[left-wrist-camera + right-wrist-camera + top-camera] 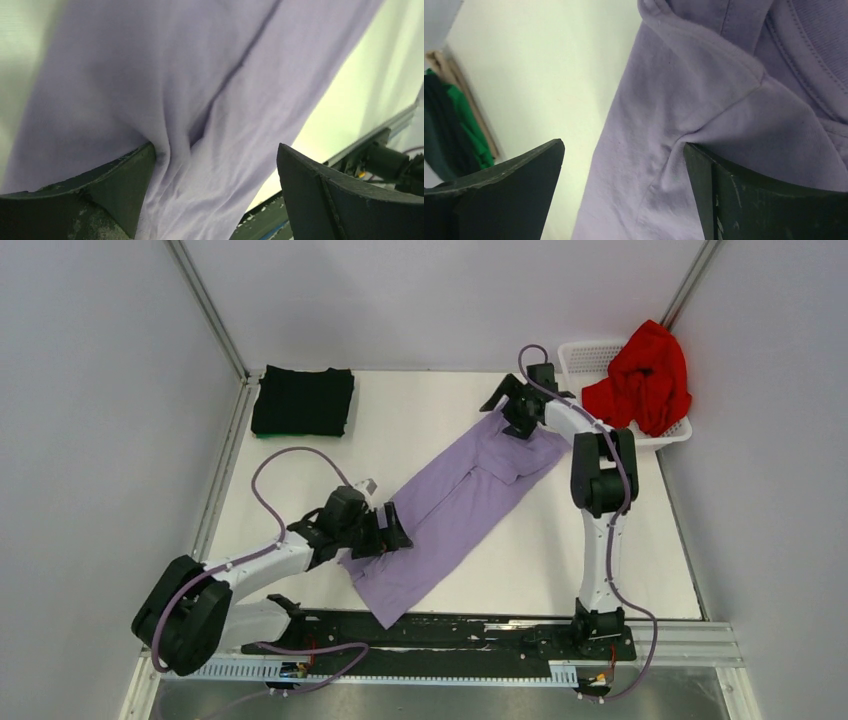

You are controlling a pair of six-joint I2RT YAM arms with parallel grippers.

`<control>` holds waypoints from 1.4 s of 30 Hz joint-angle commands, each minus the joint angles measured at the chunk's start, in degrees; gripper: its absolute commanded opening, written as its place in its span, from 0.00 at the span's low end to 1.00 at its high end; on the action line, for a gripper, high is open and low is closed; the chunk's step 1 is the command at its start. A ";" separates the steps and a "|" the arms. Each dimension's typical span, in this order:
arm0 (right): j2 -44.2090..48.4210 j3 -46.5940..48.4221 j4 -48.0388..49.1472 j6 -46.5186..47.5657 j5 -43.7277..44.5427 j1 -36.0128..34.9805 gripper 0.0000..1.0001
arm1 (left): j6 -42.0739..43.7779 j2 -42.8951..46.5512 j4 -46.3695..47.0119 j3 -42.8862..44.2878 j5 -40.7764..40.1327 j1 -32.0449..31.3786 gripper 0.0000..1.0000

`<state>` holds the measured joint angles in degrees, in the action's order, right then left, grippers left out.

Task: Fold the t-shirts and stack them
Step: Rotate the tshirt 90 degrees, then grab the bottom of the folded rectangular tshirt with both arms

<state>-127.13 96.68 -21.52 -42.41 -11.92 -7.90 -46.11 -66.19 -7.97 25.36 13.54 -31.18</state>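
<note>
A lavender-purple t-shirt (455,505) lies folded into a long strip, running diagonally from near left to far right on the table. My left gripper (385,537) is open at its near-left edge. In the left wrist view the cloth (200,90) fills the gap of the left gripper (215,165), bunched against one finger (105,185). My right gripper (508,415) is open over the strip's far end. In the right wrist view the shirt's edge (664,115) lies inside the right gripper (624,150), wrinkled against a finger (749,200). A black t-shirt (303,400) lies folded at the far left. A red t-shirt (642,375) is crumpled in the basket.
The white lattice basket (585,355) stands at the far right corner, just behind the right arm. A green edge (266,432) shows under the black shirt. Metal rails border the table on the left (222,480) and right. The arms' black base bar (450,632) runs along the near edge.
</note>
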 commanded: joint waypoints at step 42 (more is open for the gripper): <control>49.63 -39.31 -5.25 7.61 5.58 -7.14 1.00 | -2.73 -2.34 -12.43 9.39 -10.45 -31.07 1.00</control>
<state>-85.97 73.06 -18.59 -27.83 -8.40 -13.45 -47.68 -68.23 -20.95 36.10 2.87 -61.91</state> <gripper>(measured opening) 0.998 0.997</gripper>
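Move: The diagonal t-shirt is under both open grippers. Its middle lies about 11 cm ahead and 16 cm right of the left hand, and about 26 cm back and 11 cm left of the right hand, barely below either. The black stack is about 41 cm ahead and 24 cm left of the left hand; the white basket is about 6 cm ahead and 36 cm right of the right hand. Right hand drags the far end forward-left, left hand the near end about 18 cm right; both then lift. ##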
